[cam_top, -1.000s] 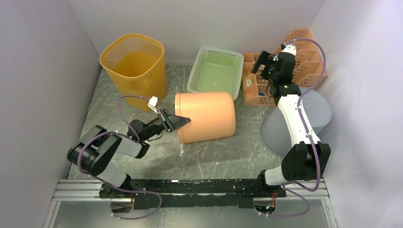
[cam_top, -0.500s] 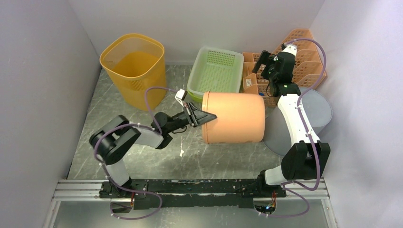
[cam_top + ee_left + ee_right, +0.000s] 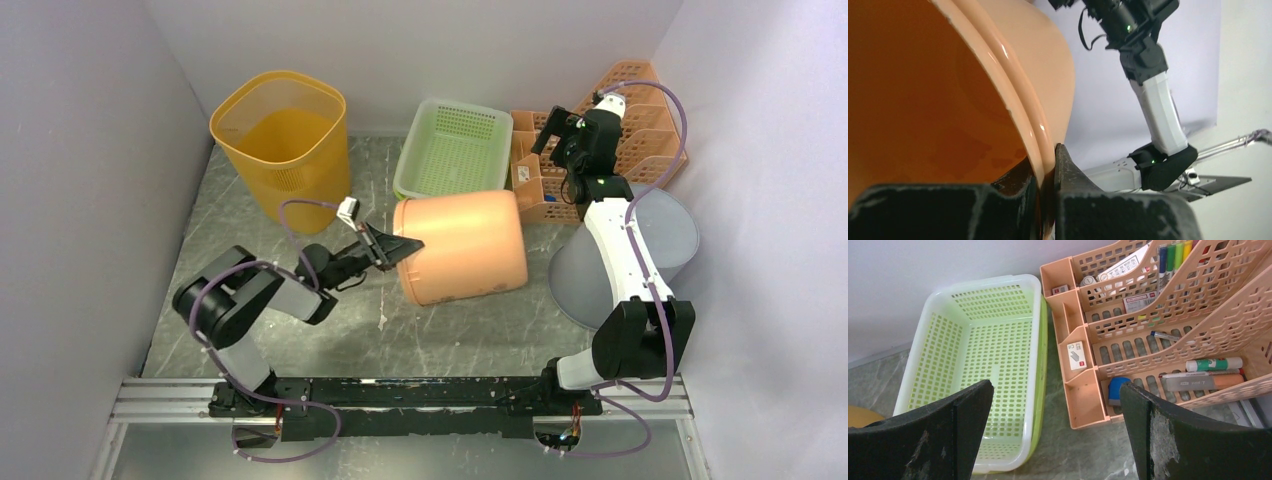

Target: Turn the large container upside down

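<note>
The large container is a peach-orange plastic bin (image 3: 465,245) lying on its side in mid table, its open mouth facing left. My left gripper (image 3: 400,246) is shut on its rim. In the left wrist view the rim (image 3: 1035,132) runs between my two black fingers, one inside and one outside the wall, and the gripper (image 3: 1048,165) pinches it. My right gripper (image 3: 556,128) is open and empty, high at the back right, above the gap between the green basket and the organiser; its fingers (image 3: 968,405) stand wide apart.
A yellow bin (image 3: 285,140) stands upright at the back left. A green perforated basket (image 3: 455,145) sits behind the container. An orange desk organiser (image 3: 620,120) with pens fills the back right corner. A grey bin (image 3: 660,245) lies under the right arm.
My left arm swung the container right and up, then back left and down; it now lies tilted, between its two earlier places. The right arm has not moved.
</note>
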`<state>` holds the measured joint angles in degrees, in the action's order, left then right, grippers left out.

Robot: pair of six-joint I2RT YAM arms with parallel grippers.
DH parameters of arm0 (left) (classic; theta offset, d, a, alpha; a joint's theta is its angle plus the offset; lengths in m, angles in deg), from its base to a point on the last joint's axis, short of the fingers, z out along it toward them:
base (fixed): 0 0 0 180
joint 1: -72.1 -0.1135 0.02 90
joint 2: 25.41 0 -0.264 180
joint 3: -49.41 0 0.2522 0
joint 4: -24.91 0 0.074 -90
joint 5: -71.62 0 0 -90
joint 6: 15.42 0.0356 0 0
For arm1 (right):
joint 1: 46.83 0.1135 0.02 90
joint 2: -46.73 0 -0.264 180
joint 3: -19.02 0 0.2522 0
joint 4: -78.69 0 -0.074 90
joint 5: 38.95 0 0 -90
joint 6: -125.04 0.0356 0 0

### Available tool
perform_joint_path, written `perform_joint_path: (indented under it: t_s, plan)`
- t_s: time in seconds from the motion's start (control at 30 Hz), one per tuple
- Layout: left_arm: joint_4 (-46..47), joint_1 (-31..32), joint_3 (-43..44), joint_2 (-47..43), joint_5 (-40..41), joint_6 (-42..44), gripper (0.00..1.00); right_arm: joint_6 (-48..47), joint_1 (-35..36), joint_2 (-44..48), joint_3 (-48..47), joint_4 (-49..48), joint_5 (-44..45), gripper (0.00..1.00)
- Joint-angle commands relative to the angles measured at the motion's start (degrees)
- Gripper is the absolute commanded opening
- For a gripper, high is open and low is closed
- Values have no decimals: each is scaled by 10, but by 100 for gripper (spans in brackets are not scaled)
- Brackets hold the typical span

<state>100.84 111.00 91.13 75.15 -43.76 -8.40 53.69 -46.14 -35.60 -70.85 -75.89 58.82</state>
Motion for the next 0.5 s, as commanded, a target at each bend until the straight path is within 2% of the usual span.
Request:
perform_joint_path:
  t_s: [0.0, 0.27, 0.47]
  plan:
    - [146, -54, -99, -28, -29, -3, 7, -2, -5, 12, -10, -6, 1, 100]
    - [145, -109, -218, -57, -49, 41, 7, 12, -6, 10, 2, -15, -17, 100]
    - [144, -148, -251, -86, -73, 47, 7, 6, -5, 12, 8, -17, -16, 100]
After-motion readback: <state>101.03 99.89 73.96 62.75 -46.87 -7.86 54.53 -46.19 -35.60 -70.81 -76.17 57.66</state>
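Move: Pinched by the rim in the left hand, the large orange container lies on its side, its middle about 12 cm to that hand's right, 3 cm ahead and 11 cm lower. The green basket sits roughly 25 cm ahead and 10 cm right of this hand, the yellow bin 24 cm ahead and 32 cm left, the grey containers about 50 cm right and level with it. From the right hand, the orange container lies some 19 cm back and 20 cm left. Drawing the orange container leftward by its pinched rim, the left hand travels about 8 cm away from the grey containers, quick at first and then easing off, and sinks some 2.5 cm on the way. The wrist swings just under 10 degrees counter-clockwise while the fingers keep their grip with one on each side of the rim. ##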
